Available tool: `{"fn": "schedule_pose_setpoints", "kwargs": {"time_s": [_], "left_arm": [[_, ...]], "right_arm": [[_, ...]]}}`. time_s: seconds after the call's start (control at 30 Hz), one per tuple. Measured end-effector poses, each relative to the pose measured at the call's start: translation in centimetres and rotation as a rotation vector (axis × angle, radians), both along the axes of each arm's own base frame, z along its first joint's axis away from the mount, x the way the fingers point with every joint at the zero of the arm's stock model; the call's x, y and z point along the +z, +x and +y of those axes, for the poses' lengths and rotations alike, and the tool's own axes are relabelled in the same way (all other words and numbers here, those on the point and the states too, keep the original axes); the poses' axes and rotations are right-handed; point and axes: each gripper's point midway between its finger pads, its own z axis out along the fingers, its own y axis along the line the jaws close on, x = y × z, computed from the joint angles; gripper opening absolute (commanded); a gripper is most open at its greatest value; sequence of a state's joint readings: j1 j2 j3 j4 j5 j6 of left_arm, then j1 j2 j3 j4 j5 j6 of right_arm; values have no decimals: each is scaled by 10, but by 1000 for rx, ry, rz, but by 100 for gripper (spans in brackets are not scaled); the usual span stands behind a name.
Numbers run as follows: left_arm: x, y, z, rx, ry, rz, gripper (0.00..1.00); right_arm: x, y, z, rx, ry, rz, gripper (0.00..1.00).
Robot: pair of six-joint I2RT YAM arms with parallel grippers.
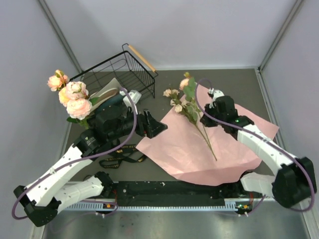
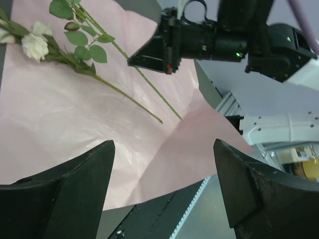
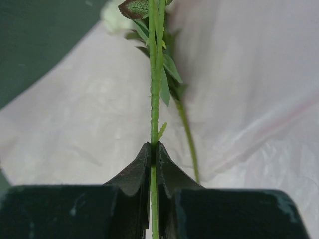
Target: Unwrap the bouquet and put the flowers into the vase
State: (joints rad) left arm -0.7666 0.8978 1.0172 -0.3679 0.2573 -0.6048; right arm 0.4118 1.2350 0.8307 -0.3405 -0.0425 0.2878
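Note:
The bouquet is undone: its pink paper [image 1: 199,152] lies flat on the table with a few flowers [image 1: 185,102] on it, blooms toward the back. My right gripper [image 3: 154,145] is shut on one thin green stem [image 3: 155,99], which runs straight up between its pads; from above that gripper [image 1: 203,119] sits at the stems' middle. A bunch of peach and pink roses [image 1: 74,97] stands upright at the left, its base and the vase hidden behind my left arm. My left gripper [image 2: 164,144] is open and holds nothing, hovering over the paper's left edge [image 1: 160,127].
A black wire basket [image 1: 117,69] with a wooden handle [image 1: 142,58] stands at the back left. A black ribbon [image 1: 122,154] lies on the table near the left arm. The left wrist view shows a cream rose [image 2: 35,46] and the right gripper [image 2: 164,52] above the paper.

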Motion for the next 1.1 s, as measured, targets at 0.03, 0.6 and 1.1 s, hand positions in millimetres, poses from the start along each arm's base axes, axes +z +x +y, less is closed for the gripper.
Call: {"fn": "schedule_pose_setpoints", "kwargs": {"time_s": [0.03,0.6,1.1], "left_arm": [[3,1,3,19,-6,-13,83],[56,0,45,216,-248,-158,47],[53,27,15,244,-229,23,46]], "right_arm": [[12,-3,6,21,36,-26,0],[160,-112,126,544,636,-263,0],[140,-110,124,349,310,-437,0]]}}
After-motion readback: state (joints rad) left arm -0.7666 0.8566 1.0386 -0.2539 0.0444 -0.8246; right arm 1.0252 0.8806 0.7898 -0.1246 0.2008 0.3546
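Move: From the left hand, the stem of the flower pinched in the right fingers lies about 12 cm ahead, 18 cm to the right and 19 cm below; the black ribbon is some 11 cm left, 2 cm back and 30 cm below. For the right hand, the open left gripper is 12 cm back, 18 cm left and 19 cm higher. The white rose heads lie 14 cm ahead of the right hand, 8 cm left and 10 cm lower. Up, left and back the right hand sweeps in a quick curve, ending about 14 cm higher, the fingers tipping up and swinging counter-clockwise, still pinching the stem as it is carried towards the left gripper. The left hand rises some 5 cm, easing left and then back right with a little forward, while its fingers close to about half open beside the stem, not yet gripping. ##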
